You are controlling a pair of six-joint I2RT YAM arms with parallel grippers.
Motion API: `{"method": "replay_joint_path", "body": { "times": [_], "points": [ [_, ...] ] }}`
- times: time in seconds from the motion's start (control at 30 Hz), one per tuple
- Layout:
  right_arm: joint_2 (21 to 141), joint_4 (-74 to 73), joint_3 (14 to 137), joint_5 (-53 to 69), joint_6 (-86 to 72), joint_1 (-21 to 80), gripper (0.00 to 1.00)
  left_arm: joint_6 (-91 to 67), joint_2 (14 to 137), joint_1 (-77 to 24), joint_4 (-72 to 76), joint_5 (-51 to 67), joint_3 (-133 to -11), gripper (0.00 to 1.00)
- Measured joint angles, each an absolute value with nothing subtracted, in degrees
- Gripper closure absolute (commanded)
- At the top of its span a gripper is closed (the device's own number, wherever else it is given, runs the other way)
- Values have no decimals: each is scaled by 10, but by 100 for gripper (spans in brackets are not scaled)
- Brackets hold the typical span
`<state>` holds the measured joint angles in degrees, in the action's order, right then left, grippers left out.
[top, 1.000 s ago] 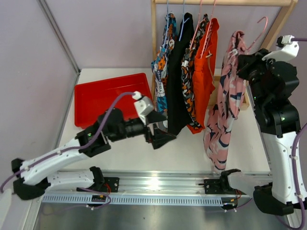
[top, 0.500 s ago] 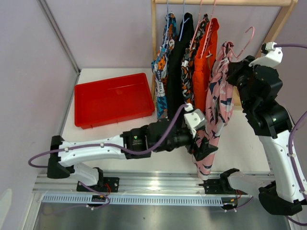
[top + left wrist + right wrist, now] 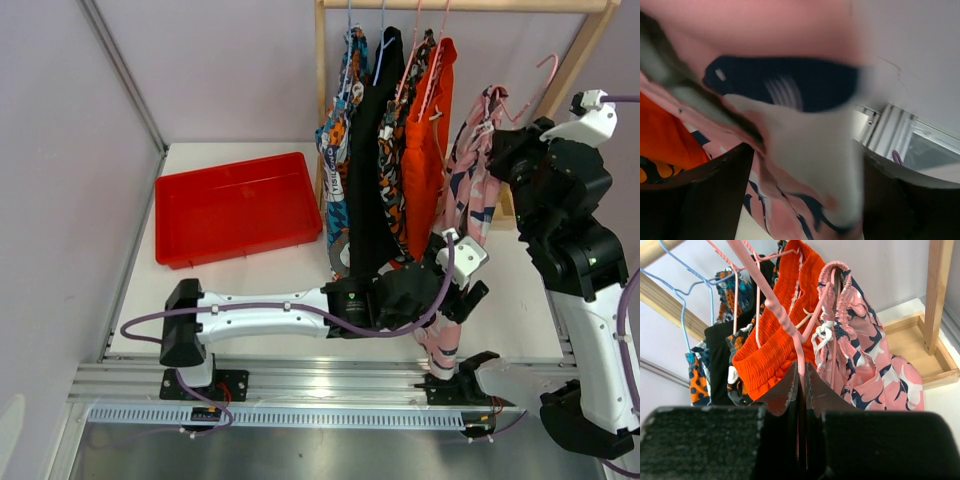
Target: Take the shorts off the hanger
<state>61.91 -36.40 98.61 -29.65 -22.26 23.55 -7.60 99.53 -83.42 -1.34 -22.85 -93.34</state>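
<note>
The pink shorts (image 3: 468, 190) with navy-white print hang from a pink hanger (image 3: 545, 75) off the rail, at the right. My right gripper (image 3: 505, 140) is shut on that hanger's wire (image 3: 775, 305), with the elastic waistband (image 3: 840, 315) draped just beyond its fingers. My left gripper (image 3: 462, 290) reaches across low to the shorts' lower part. In the left wrist view its jaws stand wide apart with pink fabric (image 3: 800, 150) lying blurred between them, not clamped.
Other shorts hang on a wooden rail (image 3: 470, 5): plain orange (image 3: 430, 130), blotched (image 3: 395, 150), black (image 3: 370, 170), blue print (image 3: 338, 140). A red tray (image 3: 235, 205) lies at the left. The rack's upright post (image 3: 575, 60) stands behind my right arm.
My left arm swung right from the black shorts to the pink pair's lower part. The right gripper swayed left with the hanger, then back right.
</note>
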Motion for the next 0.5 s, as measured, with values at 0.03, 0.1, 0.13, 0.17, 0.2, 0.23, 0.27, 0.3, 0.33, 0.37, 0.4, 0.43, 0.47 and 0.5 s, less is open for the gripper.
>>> {"method": "replay_joint_path", "body": {
  "times": [0.03, 0.1, 0.13, 0.17, 0.2, 0.23, 0.27, 0.3, 0.33, 0.37, 0.4, 0.43, 0.47, 0.5],
  "points": [
    [617, -369, 991, -298, -223, 236, 100, -75, 1004, -834, -13, -237, -939, 37],
    [611, -379, 999, -300, -225, 236, 100, -72, 1010, -833, -12, -249, -940, 84],
    [608, -382, 1000, -302, -225, 236, 100, -72, 1011, -833, -12, -253, -940, 100],
    [602, -387, 1000, -303, -225, 236, 100, -71, 1011, -833, -10, -257, -940, 100],
    [598, -392, 1000, -305, -227, 236, 100, -70, 1011, -833, -7, -261, -940, 100],
    [593, -395, 1000, -307, -227, 236, 100, -70, 1011, -834, -4, -264, -940, 100],
    [590, -396, 1000, -309, -227, 236, 100, -70, 1011, -834, -3, -265, -940, 100],
    [587, -396, 1000, -312, -227, 236, 100, -70, 1010, -837, -3, -267, -940, 100],
    [586, -396, 1000, -315, -226, 236, 100, -70, 1007, -840, -2, -269, -935, 100],
    [585, -396, 1000, -318, -224, 236, 100, -71, 1001, -844, -2, -270, -926, 100],
    [586, -396, 1000, -322, -221, 235, 100, -72, 992, -851, -1, -274, -912, 100],
    [588, -397, 1000, -325, -218, 234, 100, -75, 983, -859, -3, -279, -899, 100],
    [591, -400, 1000, -326, -213, 233, 100, -80, 969, -872, -3, -285, -881, 100],
    [594, -407, 1000, -326, -208, 232, 100, -86, 953, -886, -1, -292, -861, 100]
  ]
}}
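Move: The leg of the pink shorts already hangs between the left hand's open fingers, about 2 cm right of the hand point. From that hand the orange shorts hang some 20 cm ahead, 8 cm left and slightly higher; the black shorts some 18 cm ahead, 18 cm left, about level. The right hand already grips the hanger, with the pink shorts' waist about 8 cm straight ahead of it and 3 cm lower. Left fingers shut on the shorts' leg, then tug back-left some 4 cm; right hand draws the hanger back-right. ##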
